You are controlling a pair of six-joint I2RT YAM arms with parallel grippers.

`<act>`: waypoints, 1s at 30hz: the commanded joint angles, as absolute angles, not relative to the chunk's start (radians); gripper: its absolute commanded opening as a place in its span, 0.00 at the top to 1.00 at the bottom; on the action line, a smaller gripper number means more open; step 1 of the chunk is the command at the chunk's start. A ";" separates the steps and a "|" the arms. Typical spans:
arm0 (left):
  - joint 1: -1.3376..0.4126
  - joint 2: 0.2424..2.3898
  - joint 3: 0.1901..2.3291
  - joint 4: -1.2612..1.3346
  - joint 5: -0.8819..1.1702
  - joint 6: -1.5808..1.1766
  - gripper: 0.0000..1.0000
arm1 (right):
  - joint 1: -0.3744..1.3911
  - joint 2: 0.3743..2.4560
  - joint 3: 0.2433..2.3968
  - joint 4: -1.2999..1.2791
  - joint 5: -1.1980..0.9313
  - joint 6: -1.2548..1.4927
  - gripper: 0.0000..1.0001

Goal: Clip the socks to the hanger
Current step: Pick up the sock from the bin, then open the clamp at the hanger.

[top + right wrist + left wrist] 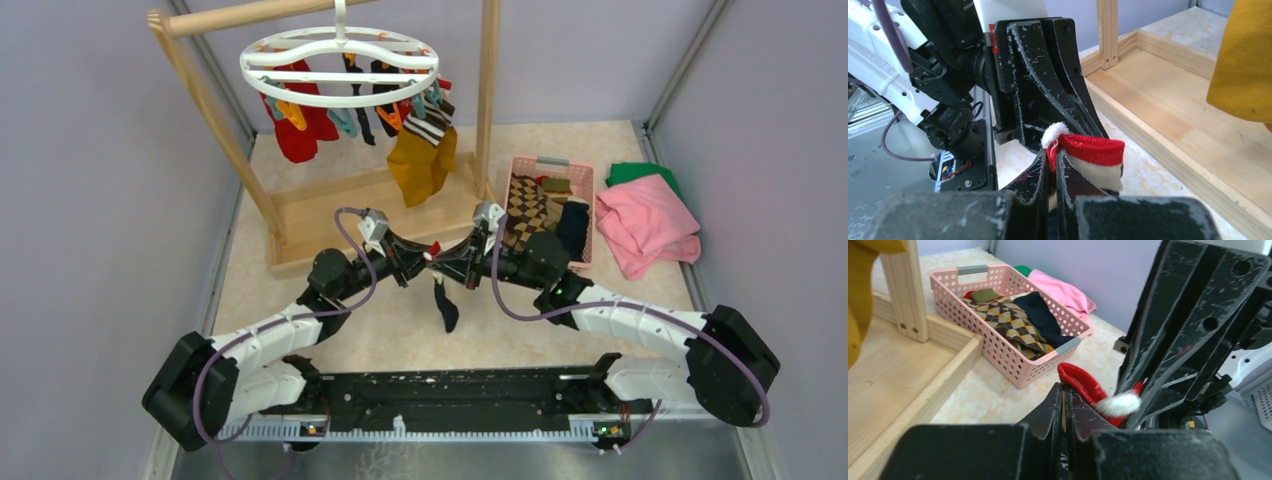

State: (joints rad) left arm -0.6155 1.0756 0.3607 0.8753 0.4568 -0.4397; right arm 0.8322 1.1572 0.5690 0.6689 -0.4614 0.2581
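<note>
A dark sock (446, 306) with a red cuff (1094, 147) and a white pompom (1118, 403) hangs between my two grippers above the middle of the table. My left gripper (1064, 386) is shut on one side of the cuff (1082, 382). My right gripper (1052, 153) is shut on the other side, tip to tip with the left (424, 262). The white round hanger (340, 60) hangs from the wooden rack at the back, with a red sock (295, 135), a mustard sock (420, 160) and several others clipped to it.
A pink basket (537, 161) holding argyle and navy socks stands right of the wooden rack (215, 110). Its base frame (1168, 130) lies just beyond the grippers. A pink cloth (645, 225) and a green cloth (640, 172) lie at the far right.
</note>
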 commanded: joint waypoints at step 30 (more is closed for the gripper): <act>-0.660 0.593 0.497 0.308 0.079 -0.258 0.28 | 0.860 0.985 0.488 0.713 -0.333 0.005 1.00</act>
State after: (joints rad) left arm -0.6575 0.6613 0.4118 0.4274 0.1101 -0.2581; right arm 0.8509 1.0103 0.4992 0.6476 -0.3626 0.0277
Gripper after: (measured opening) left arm 0.627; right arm 0.017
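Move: The sock's red cuff is right at the left hand's nearly shut fingertips, and its body hangs so that its middle is about 8 cm below and 2 cm to the right. The bin stands some 32 cm ahead, 32 cm to the right and 18 cm lower; the mustard sock hangs about 21 cm straight ahead, 3 cm higher. The right hand, facing the left, pinches the cuff, with the sock's middle about 8 cm straight below it. The left fingertips end their touch on the sock's cuff while the right hand keeps its pinch: the hands first close in by 2 to 3 cm, then part. The left opens past halfway, moving some 7 cm left and rising about 5, swinging 20 degrees counter-clockwise; the right draws back about 4 cm right, rises, then sinks slightly, its forward side rolling up some 15 degrees. ##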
